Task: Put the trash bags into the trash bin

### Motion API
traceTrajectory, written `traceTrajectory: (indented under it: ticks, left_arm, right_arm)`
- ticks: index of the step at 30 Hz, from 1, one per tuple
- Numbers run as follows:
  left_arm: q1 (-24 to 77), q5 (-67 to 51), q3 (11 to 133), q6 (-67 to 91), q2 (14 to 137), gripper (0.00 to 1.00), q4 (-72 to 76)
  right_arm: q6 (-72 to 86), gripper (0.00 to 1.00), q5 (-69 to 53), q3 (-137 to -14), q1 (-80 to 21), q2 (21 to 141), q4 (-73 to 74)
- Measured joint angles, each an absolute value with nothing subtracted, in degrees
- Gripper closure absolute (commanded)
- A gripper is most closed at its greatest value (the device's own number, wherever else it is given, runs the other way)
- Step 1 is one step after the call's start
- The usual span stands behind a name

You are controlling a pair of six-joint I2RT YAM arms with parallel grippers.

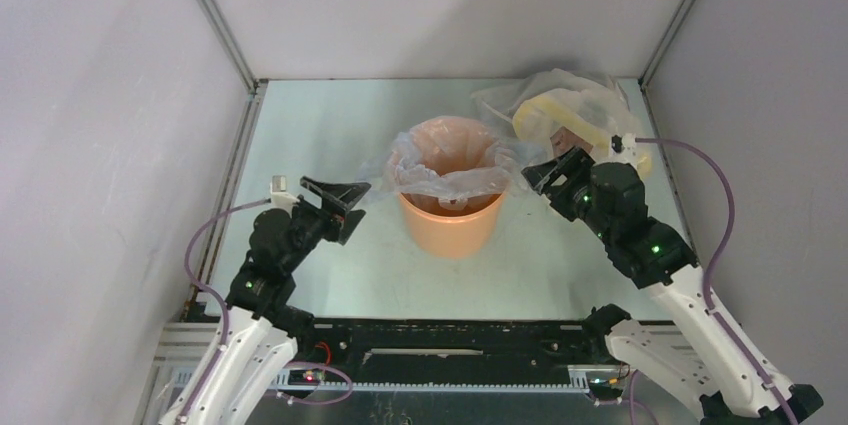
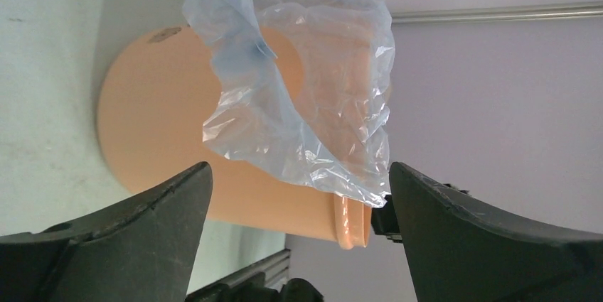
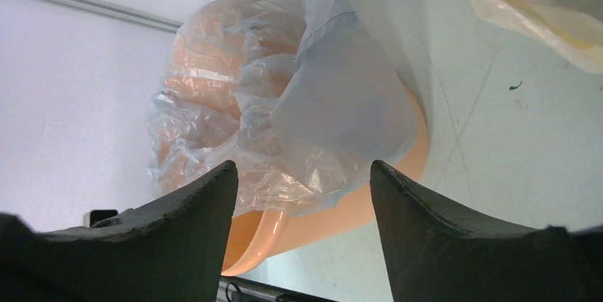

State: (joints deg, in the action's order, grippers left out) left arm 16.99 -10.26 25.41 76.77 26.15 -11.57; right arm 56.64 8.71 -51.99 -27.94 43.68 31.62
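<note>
The orange trash bin [image 1: 450, 220] stands upright at the table's middle. The pale blue-grey trash bag [image 1: 455, 173] is draped over its rim, hanging down the sides and sagging into the opening; it also shows in the left wrist view [image 2: 306, 96] and the right wrist view [image 3: 299, 117]. My left gripper [image 1: 347, 207] is open, left of the bin [image 2: 163, 124] and apart from it. My right gripper [image 1: 538, 177] is open just right of the bin [image 3: 334, 213], close to the hanging film, with nothing between its fingers.
A bulkier clear-and-yellow plastic bundle [image 1: 575, 110] lies at the back right corner, behind my right gripper; its edge shows in the right wrist view [image 3: 540, 11]. White walls enclose the table on three sides. A black rail runs along the near edge.
</note>
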Motion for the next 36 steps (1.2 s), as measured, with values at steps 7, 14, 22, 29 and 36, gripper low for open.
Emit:
traceTrajectory:
  ticks: [7, 14, 22, 29, 36]
  left_arm:
    - [21.2, -8.8, 24.9, 81.5, 29.1, 0.29, -5.8]
    - [22.0, -6.1, 24.9, 82.5, 29.5, 0.39, -3.7]
    - [22.0, -5.0, 23.1, 82.6, 31.9, 0.36, -0.7]
    - [22.1, -4.9, 22.5, 83.0, 34.9, 0.73, 2.1]
    - [22.2, -4.9, 20.6, 83.3, 33.8, 1.00, 3.7]
  right_arm:
    - [64.7, 0.47, 15.0, -51.1, -32.1, 44.4, 31.8]
    - [67.9, 0.59, 18.6, -50.3, -33.8, 44.6, 32.6]
    - [69.1, 0.54, 20.2, -48.4, -34.1, 45.0, 32.7]
    - [69.5, 0.98, 21.1, -47.1, -34.1, 45.8, 32.8]
    - [69.1, 1.00, 21.2, -47.0, -34.2, 44.5, 32.8]
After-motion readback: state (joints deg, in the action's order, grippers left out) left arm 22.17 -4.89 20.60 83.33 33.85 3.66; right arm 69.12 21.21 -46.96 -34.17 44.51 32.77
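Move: About 4 cm ahead of the left hand and 3 cm to its right, nearly level, hangs the left flap of the trash bag. The right flap lies some 2 cm left and 1 cm ahead of the right hand, about 4 cm below. The trash bin stands between them: its middle is 6 cm ahead, 15 cm right of the left hand and 3 cm ahead, 15 cm left of the right. The cream bag is 13 cm ahead of the right hand, 8 cm right and well below. Closing on both flaps of the bag, the left hand slides about 2.5 cm forward and 2 cm right, rising slightly before dipping again, and shuts its wide-open fingers on the left flap's lower edge. The right hand sinks roughly 4.5 cm beside the bin, turns some 10 degrees clockwise, shuts its fingers to pinch the right flap and eases up slightly. ##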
